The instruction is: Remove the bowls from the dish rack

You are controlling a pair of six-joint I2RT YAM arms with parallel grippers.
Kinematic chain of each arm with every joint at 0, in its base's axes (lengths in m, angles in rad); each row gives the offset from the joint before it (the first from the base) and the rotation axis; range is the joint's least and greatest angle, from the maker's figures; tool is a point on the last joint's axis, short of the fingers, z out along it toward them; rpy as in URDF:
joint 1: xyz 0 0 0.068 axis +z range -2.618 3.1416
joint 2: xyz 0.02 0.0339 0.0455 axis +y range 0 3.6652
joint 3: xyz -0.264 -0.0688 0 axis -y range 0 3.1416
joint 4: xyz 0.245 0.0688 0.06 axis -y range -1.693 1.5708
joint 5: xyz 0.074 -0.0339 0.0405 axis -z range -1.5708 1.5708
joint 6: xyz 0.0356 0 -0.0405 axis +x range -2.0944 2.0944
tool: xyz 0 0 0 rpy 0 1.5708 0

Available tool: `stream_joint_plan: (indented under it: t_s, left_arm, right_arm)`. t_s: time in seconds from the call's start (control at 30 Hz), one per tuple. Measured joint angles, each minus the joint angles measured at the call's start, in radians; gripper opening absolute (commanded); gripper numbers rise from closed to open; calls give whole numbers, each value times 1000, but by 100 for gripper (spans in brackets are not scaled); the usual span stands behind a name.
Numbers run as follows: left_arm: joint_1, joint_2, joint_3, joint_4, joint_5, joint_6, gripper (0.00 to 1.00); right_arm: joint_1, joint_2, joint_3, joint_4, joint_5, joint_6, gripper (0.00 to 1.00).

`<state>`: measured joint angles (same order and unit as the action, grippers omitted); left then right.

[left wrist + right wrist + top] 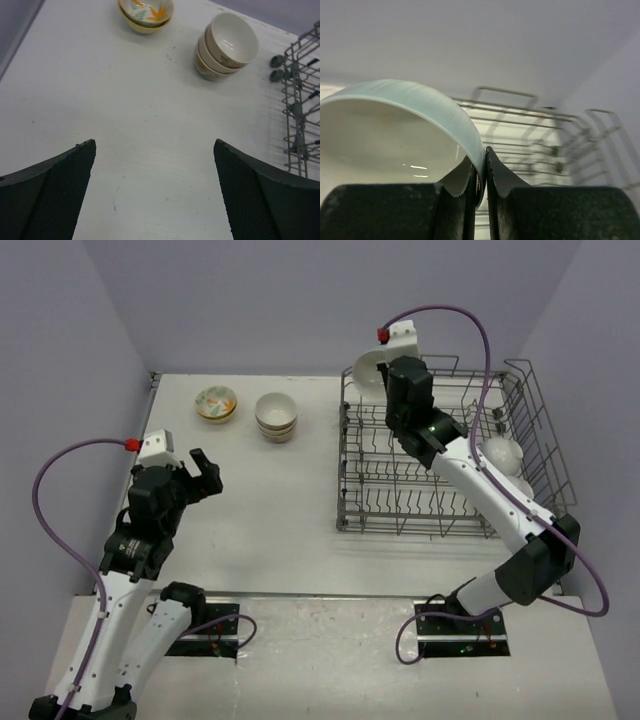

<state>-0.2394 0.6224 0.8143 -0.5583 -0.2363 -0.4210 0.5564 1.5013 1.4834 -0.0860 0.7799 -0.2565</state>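
Note:
My right gripper (385, 380) (481, 165) is shut on the rim of a white bowl (366, 370) (395, 130), held above the far left corner of the grey wire dish rack (352, 502) (530, 125). Two more white bowls lie in the rack at its right side. On the table at the far left sit a floral bowl stack (216, 404) (146, 14) and a stack of cream bowls (276, 416) (226, 46). My left gripper (200, 476) (155, 185) hangs open over bare table, nearer than both stacks.
The rack's left edge (300, 100) shows at the right of the left wrist view. Grey walls close in the table on three sides. Cables loop from both wrists.

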Motion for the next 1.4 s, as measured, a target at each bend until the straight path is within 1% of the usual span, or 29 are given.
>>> stream_joint_plan:
  t_s: [0.03,0.13,0.2,0.23,0.3,0.47,0.57,0.7,0.83,1.0,1.23,1.4]
  left_arm:
    - [19,-1,0,-8,-24,-8,100]
    - [71,-10,5,-33,-97,-42,100]
    - [101,-29,8,-60,-159,-70,100]
    - [113,-42,9,-72,-187,-83,100]
    - [133,-63,11,-91,-230,-103,100]
    - [170,-147,31,-129,-336,-154,100]
    - [179,-158,35,-133,-356,-164,100]
    - [180,-157,35,-132,-344,-162,100]
    - [180,-157,34,-123,-313,-154,100]
    - [180,-142,27,-98,-267,-132,100]
    - [180,-121,21,-85,-216,-108,100]
    - [180,-121,14,-70,-191,-99,100]
  right_arm:
    - [31,-4,19,-47,-56,65,0]
    - [122,6,80,-151,-289,270,0]
    - [158,50,138,-201,-419,371,0]
    - [175,95,191,-224,-490,424,0]
    - [208,215,310,-252,-575,494,0]
    - [299,575,628,-359,-700,617,0]
    - [345,741,732,-432,-723,684,0]
    - [380,855,756,-511,-719,753,0]
    - [385,890,758,-546,-693,799,0]
    - [379,952,856,-560,-641,822,0]
    - [371,1006,858,-566,-557,826,0]
    - [370,1044,861,-581,-536,826,0]
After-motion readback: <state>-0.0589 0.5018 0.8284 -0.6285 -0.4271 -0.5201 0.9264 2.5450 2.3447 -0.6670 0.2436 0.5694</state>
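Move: The right gripper already holds the white bowl by its rim. Its clear table spot lies about 42 cm to the left, 4 cm back and 34 cm below. The cream bowl stack is some 15 cm beyond that spot and 9 cm right of it; the patterned bowls are about 20 cm beyond and 9 cm left of it. The dish rack's middle is about 12 cm right and 3 cm back, 30 cm down. From the left hand the spot is roughly 14 cm ahead, 4 cm right, 22 cm below. Sweep the right gripper left off the rack, keeping the rim pinched, then drop steeply and ease down to the bare table on the near side of the cream stack, about 37 cm left and 31 cm down in all, tipping the fingers down and rolling its left side up. Meanwhile swing the open left gripper left out of the way, turning counter-clockwise, then let it drift slightly back right. ##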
